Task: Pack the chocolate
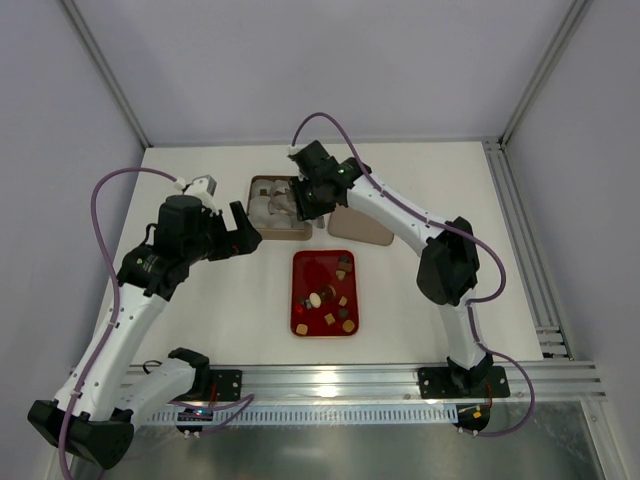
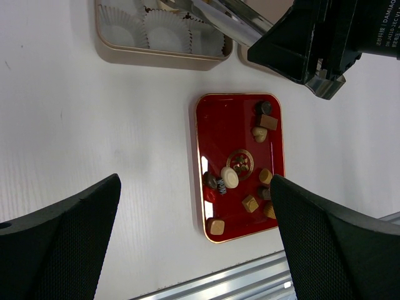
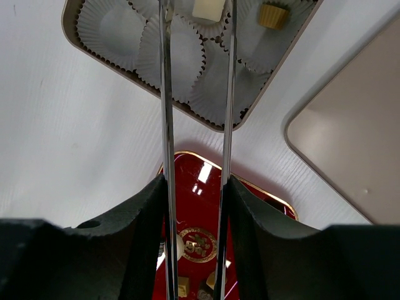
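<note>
Several small chocolates [image 1: 330, 298], dark, tan and cream, lie on the red tray [image 1: 310, 270]. They show clearly in the left wrist view [image 2: 229, 177]. My right gripper [image 1: 310, 200] is shut on metal tongs [image 3: 165, 94] above the beige box [image 1: 280, 237] of white paper cups. A cream square chocolate [image 3: 206, 9] sits between the tong tips at the frame's top edge; I cannot tell whether it is gripped or resting. A tan chocolate [image 3: 273, 14] sits in a cup beside it. My left gripper [image 1: 245, 232] is open and empty, left of the box and tray.
The box's beige lid [image 1: 360, 225] lies right of the box, also seen in the right wrist view [image 3: 350, 137]. An aluminium rail [image 1: 400, 375] runs along the near table edge. The cage posts and walls stand around the white table.
</note>
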You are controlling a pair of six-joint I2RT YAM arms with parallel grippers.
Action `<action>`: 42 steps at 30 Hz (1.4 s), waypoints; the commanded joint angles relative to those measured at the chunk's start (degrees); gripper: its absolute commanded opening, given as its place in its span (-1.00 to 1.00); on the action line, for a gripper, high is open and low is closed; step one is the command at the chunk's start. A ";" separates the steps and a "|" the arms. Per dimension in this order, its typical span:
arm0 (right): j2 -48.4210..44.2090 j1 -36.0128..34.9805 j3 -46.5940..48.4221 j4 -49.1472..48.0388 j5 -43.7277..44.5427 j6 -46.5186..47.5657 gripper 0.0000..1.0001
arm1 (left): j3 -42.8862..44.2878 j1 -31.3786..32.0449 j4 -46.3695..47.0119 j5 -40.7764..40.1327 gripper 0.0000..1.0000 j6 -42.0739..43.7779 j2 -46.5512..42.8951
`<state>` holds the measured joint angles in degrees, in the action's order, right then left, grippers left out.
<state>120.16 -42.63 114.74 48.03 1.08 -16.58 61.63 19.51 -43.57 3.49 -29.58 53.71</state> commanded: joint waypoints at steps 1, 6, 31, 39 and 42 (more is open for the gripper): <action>-2.21 -0.26 1.45 -1.71 -0.12 0.23 -0.10 | 2.10 0.09 0.50 -0.15 1.00 0.23 -0.54; -5.10 -0.17 1.80 -0.92 0.76 0.50 -0.11 | 2.27 0.09 0.59 -0.15 0.99 0.14 -0.54; -54.23 -9.92 -44.50 9.35 5.78 -16.28 -0.13 | -0.01 0.09 2.61 0.73 0.99 -0.65 -0.63; -60.57 -12.65 -53.74 12.18 1.73 -23.85 -0.13 | -1.51 0.18 3.41 1.00 1.00 -1.18 -1.07; -60.92 -13.09 -55.58 11.56 0.77 -24.73 -0.14 | -1.42 0.09 3.49 0.91 0.99 -0.83 -0.81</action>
<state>59.96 -55.02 60.27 60.36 3.57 -37.98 60.18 19.49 -42.63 4.12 -30.06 53.60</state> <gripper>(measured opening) 0.440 0.996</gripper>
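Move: The right hand holds the tongs open at the box. The chocolates in the near right part of the red tray lie about 20 cm back, 9 cm to its right and 13 cm below. Low on the table, the box is 6 cm ahead and 7 cm to its left, and the lid 4 cm ahead and 13 cm to its right. From the left hand those chocolates are about 8 cm back, 20 cm to the right and 22 cm below. Keeping its grip on the half-open, empty tongs, the right hand lifts them out of the box about 10 cm. Still rising at first, it sweeps back and right some 30 cm to the right side of the red tray, then sinks about 8 cm as the tips near the chocolates there. The wrist tips up slightly on the way over, then down, ending about 10 degrees steeper. ##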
